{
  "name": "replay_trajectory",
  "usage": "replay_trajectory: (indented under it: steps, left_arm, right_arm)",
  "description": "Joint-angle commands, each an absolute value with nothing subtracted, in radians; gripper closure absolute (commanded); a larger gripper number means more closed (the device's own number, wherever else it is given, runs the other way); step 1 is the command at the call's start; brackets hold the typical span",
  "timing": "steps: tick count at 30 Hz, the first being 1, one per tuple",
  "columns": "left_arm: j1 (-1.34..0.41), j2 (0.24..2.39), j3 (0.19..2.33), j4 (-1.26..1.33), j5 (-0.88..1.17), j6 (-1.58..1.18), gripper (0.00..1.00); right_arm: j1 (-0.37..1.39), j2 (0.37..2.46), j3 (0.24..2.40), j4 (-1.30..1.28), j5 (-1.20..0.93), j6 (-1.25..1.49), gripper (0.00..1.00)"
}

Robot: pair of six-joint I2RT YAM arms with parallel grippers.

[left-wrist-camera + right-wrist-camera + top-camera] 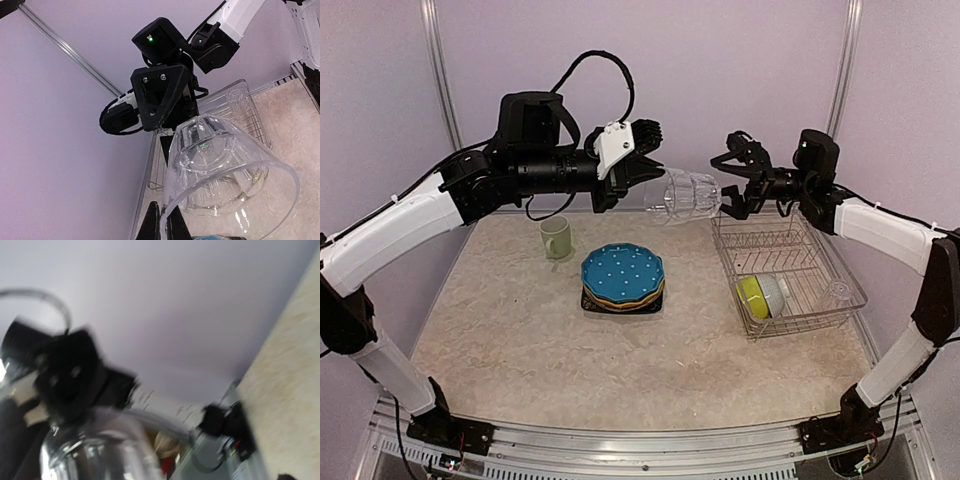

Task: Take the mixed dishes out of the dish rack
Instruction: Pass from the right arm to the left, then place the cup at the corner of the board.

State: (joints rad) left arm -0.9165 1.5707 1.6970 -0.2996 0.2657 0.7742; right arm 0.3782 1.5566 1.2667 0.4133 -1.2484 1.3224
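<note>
A clear glass point(688, 196) hangs on its side in the air above the table's back middle. My left gripper point(657, 193) is shut on its rim; in the left wrist view the two black fingertips point(152, 223) pinch the rim wall of the glass point(225, 170). My right gripper point(728, 197) stands open at the glass's base, fingers spread wide, and I cannot tell if they touch it. The right wrist view is blurred and shows the glass point(95, 452) close up. The dish rack point(790, 262) holds lime and white bowls point(760, 296) and another clear glass point(834, 296).
A pale green mug point(557, 238) stands on the table at the back left. Beside it sits a stack of plates point(623, 275), the blue dotted one on top, an orange and a black square one beneath. Purple walls close in the back and sides.
</note>
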Motion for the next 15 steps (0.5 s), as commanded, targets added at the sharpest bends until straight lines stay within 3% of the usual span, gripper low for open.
replay_trajectory:
  steps: [1, 9, 15]
  left_arm:
    - [-0.884, 1.52, 1.71, -0.366, 0.193, 0.578, 1.0]
    - [-0.778, 1.482, 1.745, -0.464, -0.057, 0.208, 1.0]
    - [-0.612, 1.443, 1.758, -0.578, -0.111, -0.08, 1.0]
  right_arm:
    - [0.298, 1.531, 1.297, 0.178, -1.148, 1.143, 0.01]
    - [0.208, 1.522, 1.378, -0.134, -1.022, 0.919, 0.01]
    - [0.192, 1.531, 1.424, -0.274, -0.956, 0.805, 0.01]
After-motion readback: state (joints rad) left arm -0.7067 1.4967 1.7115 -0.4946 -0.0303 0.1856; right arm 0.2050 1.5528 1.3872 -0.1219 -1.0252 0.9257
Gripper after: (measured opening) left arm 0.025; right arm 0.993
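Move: Some 25 cm to the left hand's left, 21 cm ahead and 38 cm below stands the green mug; the plate stack is about 13 cm ahead of that hand, 7 cm left and 40 cm down. The glass still in the rack is roughly 37 cm to the right hand's right, 2 cm ahead and 33 cm below, with the bowls 16 cm left of it. The held glass lies 6 cm left of the right hand, 2 cm back, level with it. Carrying the clear glass by its rim, shut fingers keeping their hold, the left hand speeds up leftward and forward, about 15 cm nearly level, towards the space above the green mug, turning some 35 degrees counter-clockwise with a roll. The right hand, already wide open, pulls away from the glass's base, forward and right about 10 cm and slightly down towards the rack, turning clockwise. ##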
